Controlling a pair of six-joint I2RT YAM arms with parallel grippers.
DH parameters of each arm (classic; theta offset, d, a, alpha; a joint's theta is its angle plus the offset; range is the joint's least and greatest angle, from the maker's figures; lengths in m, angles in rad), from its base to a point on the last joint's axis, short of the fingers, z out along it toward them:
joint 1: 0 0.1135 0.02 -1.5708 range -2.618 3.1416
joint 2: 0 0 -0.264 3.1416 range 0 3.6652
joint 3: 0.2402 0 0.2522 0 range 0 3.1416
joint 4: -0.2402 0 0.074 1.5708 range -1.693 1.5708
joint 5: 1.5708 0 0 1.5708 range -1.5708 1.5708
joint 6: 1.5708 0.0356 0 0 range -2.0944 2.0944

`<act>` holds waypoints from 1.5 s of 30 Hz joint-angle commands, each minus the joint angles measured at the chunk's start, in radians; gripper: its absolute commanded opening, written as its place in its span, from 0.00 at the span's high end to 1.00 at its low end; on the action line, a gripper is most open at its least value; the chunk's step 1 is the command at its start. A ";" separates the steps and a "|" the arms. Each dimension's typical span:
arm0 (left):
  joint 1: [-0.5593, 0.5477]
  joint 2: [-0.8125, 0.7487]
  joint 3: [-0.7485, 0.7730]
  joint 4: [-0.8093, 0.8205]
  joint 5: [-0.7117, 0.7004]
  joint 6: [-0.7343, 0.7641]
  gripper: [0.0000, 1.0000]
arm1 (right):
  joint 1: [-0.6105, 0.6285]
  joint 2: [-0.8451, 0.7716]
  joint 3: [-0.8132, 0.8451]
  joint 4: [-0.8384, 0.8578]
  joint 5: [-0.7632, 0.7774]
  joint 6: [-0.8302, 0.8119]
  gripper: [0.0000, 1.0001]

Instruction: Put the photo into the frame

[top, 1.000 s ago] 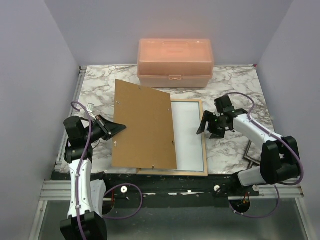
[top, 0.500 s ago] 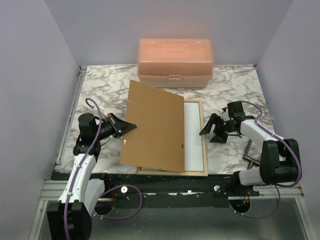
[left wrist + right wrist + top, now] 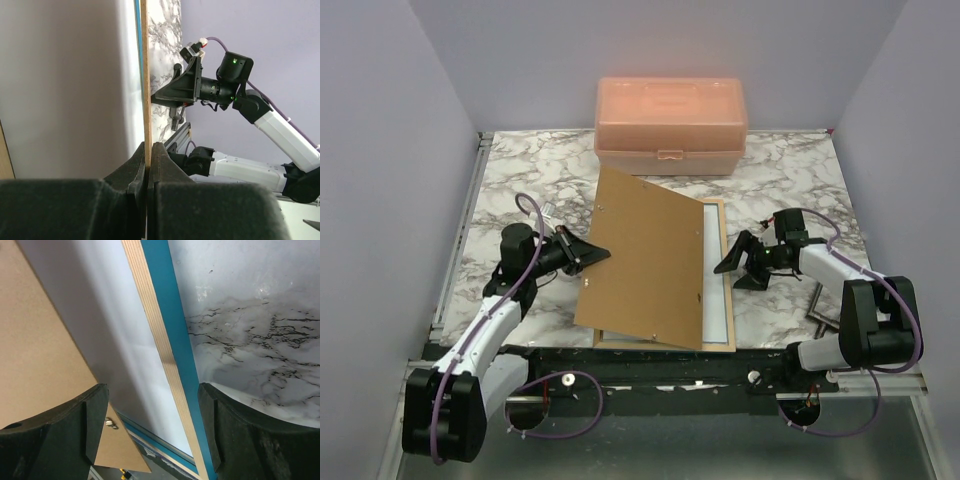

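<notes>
The frame (image 3: 728,300) lies flat on the marble table, its light wood rim showing at the right and near sides. Inside it lies a plain white sheet (image 3: 714,270), apparently the photo's back. My left gripper (image 3: 601,254) is shut on the left edge of the brown backing board (image 3: 645,260), which hangs tilted over the frame and hides most of it. In the left wrist view the board's thin edge (image 3: 145,75) runs up from the shut gripper (image 3: 149,156). My right gripper (image 3: 730,264) is open, and in its wrist view the frame's wood-and-blue rim (image 3: 165,340) passes between the fingers (image 3: 95,415).
A pale orange plastic box (image 3: 670,125) stands at the back of the table. A small dark-edged object (image 3: 820,305) lies by the right arm's base. Purple walls close in both sides, and a metal rail runs along the near edge.
My left gripper has carried the backing board to the right, so it covers more of the white sheet. The right gripper has dropped slightly, staying open at the frame's right rim.
</notes>
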 commanded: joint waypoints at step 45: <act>-0.219 0.492 -0.119 0.706 -0.232 -0.177 1.00 | -0.007 0.010 -0.071 0.105 -0.060 0.048 0.22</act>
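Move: From the left hand, which already grips the left edge of the brown backing board, the frame's middle lies about 12 cm right, 2 cm ahead and some 15 cm below. The board's middle hangs about 10 cm right, level fore and aft, and 7 cm lower; the frame's right rail is about 28 cm right, 2 cm ahead, 15 cm down. The frame's middle is roughly 17 cm left and 2 cm ahead of the right hand, at about its height. Lowering the backing board by its left edge, the left hand sinks about 7 cm towards the frame while carrying the board some 5 cm right and a little forward, tilting a few degrees and keeping its pinch. The right hand stays put with fingers open astride the frame's right rail, its outer finger against the rail's outer side. ##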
